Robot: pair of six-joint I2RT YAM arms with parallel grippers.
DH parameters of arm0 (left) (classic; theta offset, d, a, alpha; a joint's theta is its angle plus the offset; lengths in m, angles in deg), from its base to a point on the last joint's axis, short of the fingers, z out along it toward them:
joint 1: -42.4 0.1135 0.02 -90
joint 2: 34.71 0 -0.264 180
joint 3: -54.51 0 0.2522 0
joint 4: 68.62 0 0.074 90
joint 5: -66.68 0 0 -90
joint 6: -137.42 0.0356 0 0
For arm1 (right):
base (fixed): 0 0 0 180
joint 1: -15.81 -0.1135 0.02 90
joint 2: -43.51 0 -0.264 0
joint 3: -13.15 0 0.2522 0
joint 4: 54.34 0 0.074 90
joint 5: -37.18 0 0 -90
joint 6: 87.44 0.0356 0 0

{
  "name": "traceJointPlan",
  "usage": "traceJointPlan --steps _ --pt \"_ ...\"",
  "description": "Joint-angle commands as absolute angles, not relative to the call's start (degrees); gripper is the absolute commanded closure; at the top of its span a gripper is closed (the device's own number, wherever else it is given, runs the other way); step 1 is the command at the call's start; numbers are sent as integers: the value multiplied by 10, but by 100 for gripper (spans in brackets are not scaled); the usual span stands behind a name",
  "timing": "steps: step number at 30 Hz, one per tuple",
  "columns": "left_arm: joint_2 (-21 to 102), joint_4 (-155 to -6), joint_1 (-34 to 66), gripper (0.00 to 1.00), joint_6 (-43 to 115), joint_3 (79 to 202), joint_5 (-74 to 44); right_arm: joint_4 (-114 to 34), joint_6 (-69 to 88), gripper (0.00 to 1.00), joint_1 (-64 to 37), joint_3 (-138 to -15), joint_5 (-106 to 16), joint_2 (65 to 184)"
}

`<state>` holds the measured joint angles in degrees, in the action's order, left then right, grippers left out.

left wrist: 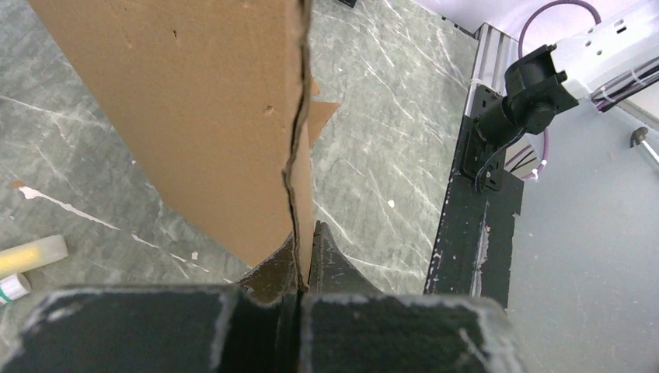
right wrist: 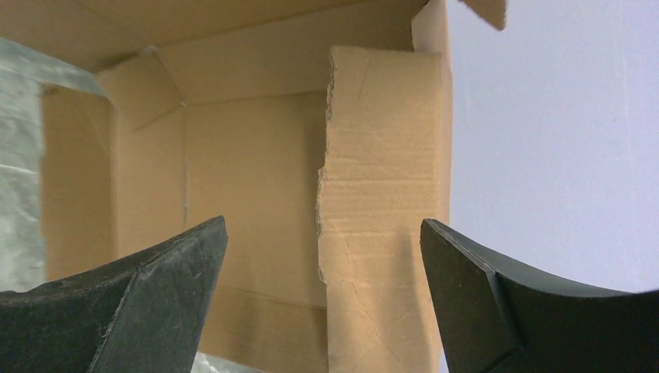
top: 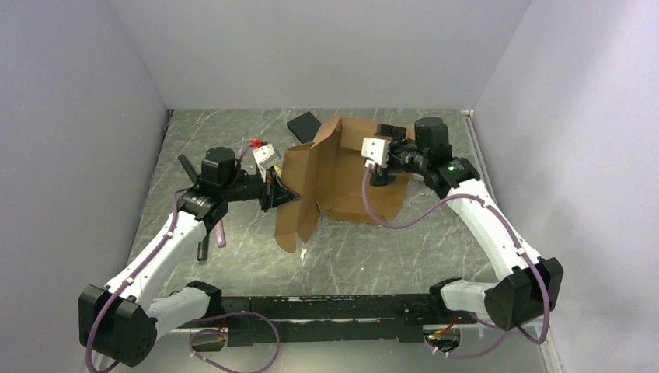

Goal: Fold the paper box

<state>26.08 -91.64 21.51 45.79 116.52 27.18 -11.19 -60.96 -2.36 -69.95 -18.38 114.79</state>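
Note:
The paper box [top: 334, 175] is brown cardboard, partly raised, in the middle of the table. Its left panel stands upright and its back flap leans up. My left gripper [top: 286, 197] is shut on the near edge of that upright left panel. In the left wrist view the cardboard edge [left wrist: 295, 155] runs down into the closed fingertips of the left gripper [left wrist: 305, 245]. My right gripper [top: 382, 177] hovers over the box's right part. In the right wrist view the right gripper [right wrist: 322, 233] is wide open, facing the box interior [right wrist: 249, 179], and a raised flap [right wrist: 385, 194] shows between its fingers.
A flat black slab [top: 304, 124] lies behind the box. A purple pen [top: 221, 233] and a dark cylinder [top: 203, 249] lie by the left arm. A whitish tube [left wrist: 31, 256] lies on the marble top. A black rail [top: 326, 307] runs along the near edge, and walls close in three sides.

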Motion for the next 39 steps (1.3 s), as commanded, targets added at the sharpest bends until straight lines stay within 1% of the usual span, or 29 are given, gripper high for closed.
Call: traceJointPlan --steps 1,8,11,12,18,21,24,26,28,33,39 --pt "264 -885 211 100 434 1175 269 -272 -632 0 -65 -651 -353 1138" --pt "272 -887 211 100 430 1173 268 -458 -692 1 -125 -554 -505 1142" --pt "273 -886 211 100 431 1173 270 -521 -719 3 -136 -523 -543 1149" --pt "273 -885 211 100 431 1173 270 -534 -724 6 -138 -519 -546 1150" --pt "276 -882 211 100 435 1175 268 -560 -735 29 -146 -509 -558 1150" --pt "282 -880 211 100 434 1181 266 -537 -720 46 -150 -523 -558 1149" --pt "288 -880 211 100 434 1192 260 -510 -688 60 -154 -551 -552 1151" --pt "293 -880 211 100 434 1200 251 -484 -668 67 -156 -570 -545 1153" --pt "300 -880 211 100 432 1208 241 -468 -652 72 -158 -588 -539 1157" --pt "316 -872 211 100 428 1225 228 -440 -630 81 -159 -621 -531 1166" --pt "334 -858 211 100 416 1249 227 -409 -628 89 -163 -641 -504 1175"
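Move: The far wall's top flap lies about 4 cm ahead of the open right gripper, 2 cm to its left and 3 cm below. The box's left wall stands some 10 cm to the right gripper's left and 1 cm back, 8 cm lower, and the black device lies on the table 7 cm ahead, 16 cm left. From the left gripper, already pinching the side panel's edge, the flap is roughly 13 cm ahead and 14 cm to the right, about level. Bring the right gripper about 5 cm forward to the far flap, dipping some 3 cm on the way, while tipping its fingers up and turning them clockwise, about 30 degrees in all. Then close it from wide open to nearly shut around the flap's torn edge, lifting it about 6 cm from the dip. Keep the left gripper clamped on the side panel and, mostly late on, carry the panel forward some 3.5 cm. ##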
